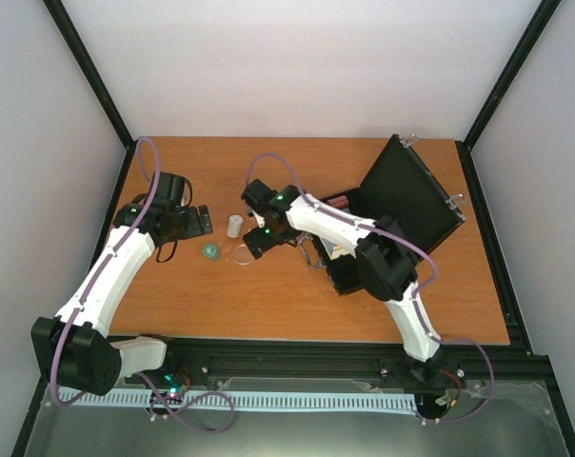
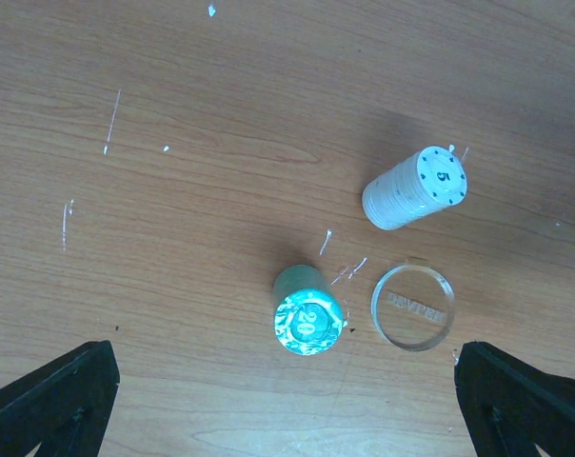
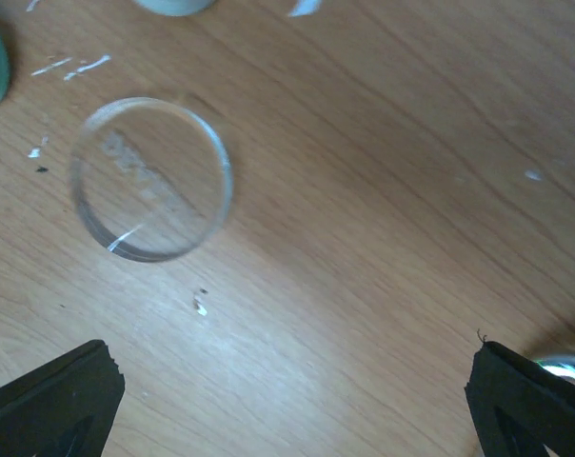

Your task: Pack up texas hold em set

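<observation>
The black case (image 1: 408, 195) of the texas hold em set lies open at the right, its lid tilted up toward the back right. A white chip stack (image 1: 234, 226) (image 2: 416, 188), a teal chip stack (image 1: 210, 251) (image 2: 308, 309) and a clear disc (image 1: 242, 254) (image 2: 413, 307) (image 3: 151, 178) sit on the table left of the case. My left gripper (image 1: 196, 222) (image 2: 287, 409) hovers open just left of them, holding nothing. My right gripper (image 1: 256, 228) (image 3: 287, 409) is open and empty over bare wood, just right of the clear disc.
The wooden table (image 1: 297, 305) is framed by black rails and grey walls. The right arm's forearm (image 1: 330, 221) crosses over the front of the case and hides part of its tray. A shiny metal piece (image 3: 565, 367) shows at the right edge of the right wrist view.
</observation>
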`<state>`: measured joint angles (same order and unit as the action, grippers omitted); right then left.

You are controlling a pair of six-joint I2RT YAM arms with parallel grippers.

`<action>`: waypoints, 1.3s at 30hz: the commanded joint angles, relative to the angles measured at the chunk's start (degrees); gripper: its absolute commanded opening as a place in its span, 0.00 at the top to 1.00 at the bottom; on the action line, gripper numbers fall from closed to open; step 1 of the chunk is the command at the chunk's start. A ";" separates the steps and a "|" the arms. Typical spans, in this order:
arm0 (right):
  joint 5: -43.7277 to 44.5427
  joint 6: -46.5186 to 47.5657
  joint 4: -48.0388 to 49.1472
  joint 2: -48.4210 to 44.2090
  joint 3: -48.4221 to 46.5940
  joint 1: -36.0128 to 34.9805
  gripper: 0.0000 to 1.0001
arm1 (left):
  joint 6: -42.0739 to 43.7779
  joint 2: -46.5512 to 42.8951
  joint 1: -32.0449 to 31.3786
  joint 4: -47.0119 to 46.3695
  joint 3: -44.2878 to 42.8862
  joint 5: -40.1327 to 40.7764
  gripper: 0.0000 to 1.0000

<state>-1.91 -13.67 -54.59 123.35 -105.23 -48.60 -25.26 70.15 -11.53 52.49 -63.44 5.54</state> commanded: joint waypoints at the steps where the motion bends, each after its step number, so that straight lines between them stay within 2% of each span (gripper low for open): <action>1: 0.12 3.06 -3.79 5.18 -6.49 -2.29 0.00 | 0.63 -2.01 0.10 0.41 0.15 1.79 0.00; 14: -2.96 5.41 -7.42 19.21 -23.54 -4.92 0.00 | -0.86 -4.03 0.10 0.33 1.69 2.93 0.00; 23: -0.31 6.26 -7.01 23.15 -27.16 -5.10 0.00 | -0.51 -3.95 0.10 0.19 2.04 2.61 0.00; 29: -2.01 6.64 -7.03 24.98 -27.92 -5.32 0.00 | -0.29 -3.62 0.10 -0.11 2.42 2.22 0.00; 39: -0.59 8.49 -9.22 26.92 -27.98 -8.92 0.00 | -0.24 -3.78 0.10 -0.46 3.05 2.02 0.00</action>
<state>-1.65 -6.52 -61.08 146.50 -132.73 -54.59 -25.54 67.26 -11.53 52.53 -60.20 7.88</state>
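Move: The clear ring lies about 8 cm to the left of my right hand, hardly 1 cm ahead and some 7 cm below. The white chip stack stands about 10 cm left and 7 cm ahead of that hand, and the green chip stack some 15 cm left and 2 cm ahead. From my left hand the ring is about 8 cm to the right, 3 cm ahead and 17 cm below. I carry my empty right hand left and down to the clear ring, about 8 cm sideways while sinking some 6 cm, most of it early on before I ease over it. I turn the hand roughly 10 degrees counter-clockwise and keep the fingers wide open, so that they come to either side of the ring, with the green stack to their left and the white one just beyond. ##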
